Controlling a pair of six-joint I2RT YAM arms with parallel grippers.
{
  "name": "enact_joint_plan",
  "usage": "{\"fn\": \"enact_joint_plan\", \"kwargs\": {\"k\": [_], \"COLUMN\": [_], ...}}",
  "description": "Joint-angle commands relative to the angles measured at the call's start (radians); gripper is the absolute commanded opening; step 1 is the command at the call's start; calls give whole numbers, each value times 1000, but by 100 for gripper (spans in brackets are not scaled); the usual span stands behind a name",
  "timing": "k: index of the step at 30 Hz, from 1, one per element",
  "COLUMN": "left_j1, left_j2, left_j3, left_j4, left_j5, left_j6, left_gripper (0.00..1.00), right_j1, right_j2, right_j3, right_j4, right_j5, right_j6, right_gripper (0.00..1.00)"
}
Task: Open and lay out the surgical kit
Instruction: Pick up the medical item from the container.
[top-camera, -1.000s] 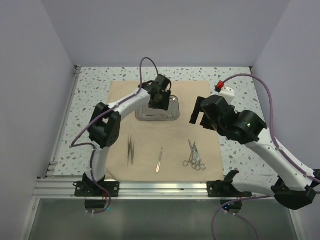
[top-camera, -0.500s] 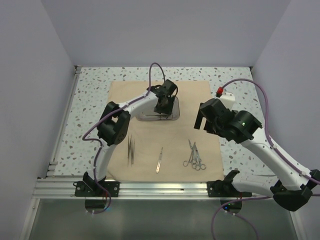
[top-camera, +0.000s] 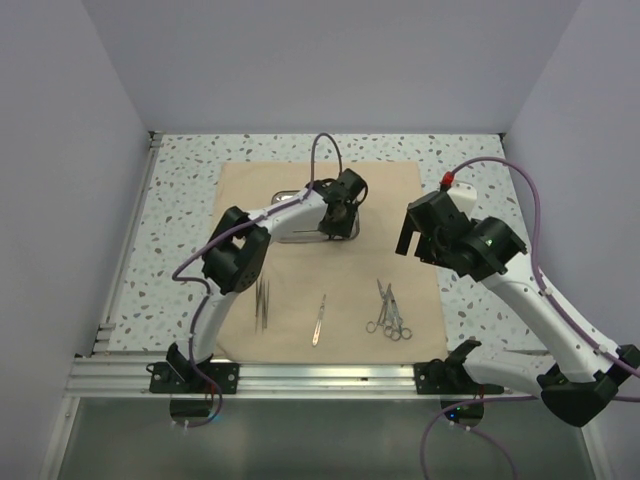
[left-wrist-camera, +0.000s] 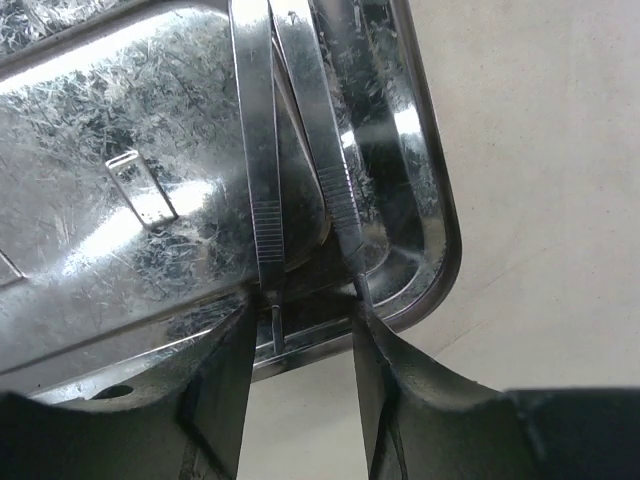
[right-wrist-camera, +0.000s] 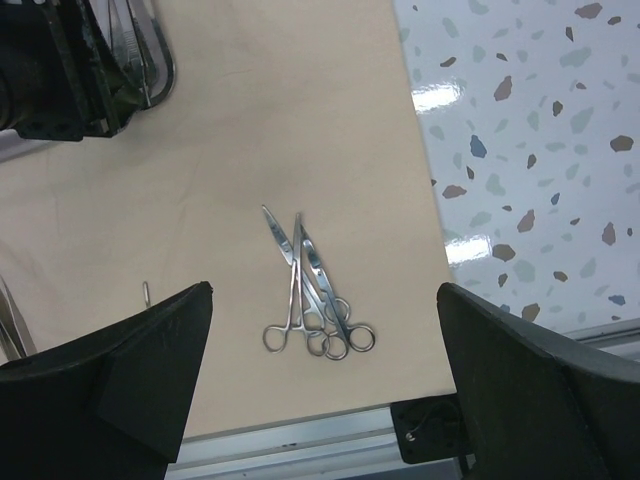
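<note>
The tan cloth (top-camera: 300, 280) lies spread flat. The steel tray (top-camera: 290, 228) stands on its far half. In the left wrist view the tray (left-wrist-camera: 130, 130) holds tweezers (left-wrist-camera: 262, 170), seen as two flat serrated strips. My left gripper (top-camera: 338, 216) is low at the tray's right end. It is open (left-wrist-camera: 300, 320), with a finger just outside each strip's tip. My right gripper (top-camera: 415, 240) is open and empty, held high over the cloth's right edge. It hangs (right-wrist-camera: 325, 290) beyond the ring-handled scissors and forceps (right-wrist-camera: 315, 300).
On the near half of the cloth lie tweezers (top-camera: 262, 300), a single thin instrument (top-camera: 319, 320) and the scissors pile (top-camera: 388, 312). Speckled tabletop (top-camera: 180, 220) surrounds the cloth. An aluminium rail (top-camera: 300, 378) runs along the near edge. Walls stand close on both sides.
My left gripper has slid right along the tray to its right end. My right gripper has shifted slightly right and turned a little. The laid-out instruments have not moved.
</note>
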Motion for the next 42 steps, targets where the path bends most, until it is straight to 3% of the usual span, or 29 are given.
{"fn": "enact_joint_plan", "kwargs": {"k": [1,14,20,25,35,42], "left_j1": [1,19,18,18,19,-33], "left_j2": [63,77,44,52,-75,-322], "left_j3": [26,-2,-152,-162,-19,-216], "left_j4": [-39,-66,3,16,-71,-102], "left_j5": [-43,-70,17,51,12,-56], "left_j6": [-30,-77,-125,-122,-104,-163], "left_gripper": [46,34,21,0,0,0], "right_j1": [-9,-18,-25,-26,-38,-69], "right_j2": [-15,-19,-13,-9,22,120], "right_j3": [14,6,3,0,8,54], "right_j4": [8,8,15,21,92,184], "right_j5": [-6,-12,-17,-15,0,-47], "right_j6": [-19,-28,-34,-49,-117,-154], "right_gripper": [99,98,98,98,98,98]}}
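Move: The medical item, a slim metal handle lying in the tray, has its narrow end almost between the left fingers; its middle is about 5 cm ahead, 1 cm left and 1 cm below that hand. A second handle lies beside it, middle some 6 cm ahead and 1 cm right; the tray's middle is about 5 cm ahead and 6 cm left. From the right hand, the item is roughly 21 cm ahead, 17 cm left and 24 cm lower. Low over the tray's near right corner, the left hand eases about 1.5 cm forward while turning slightly counter-clockwise, then shifts about 1 cm back and left as its half-open fingers shut on the medical item's narrow near end, and after a short hold it draws the item back some 3 cm, up nearly 3 cm and a little left, out over the tray's near rim. The right hand, empty and wide open, stays put until late, then starts forward about 3 cm, sinking slightly and closing some of its distance to the tray. ##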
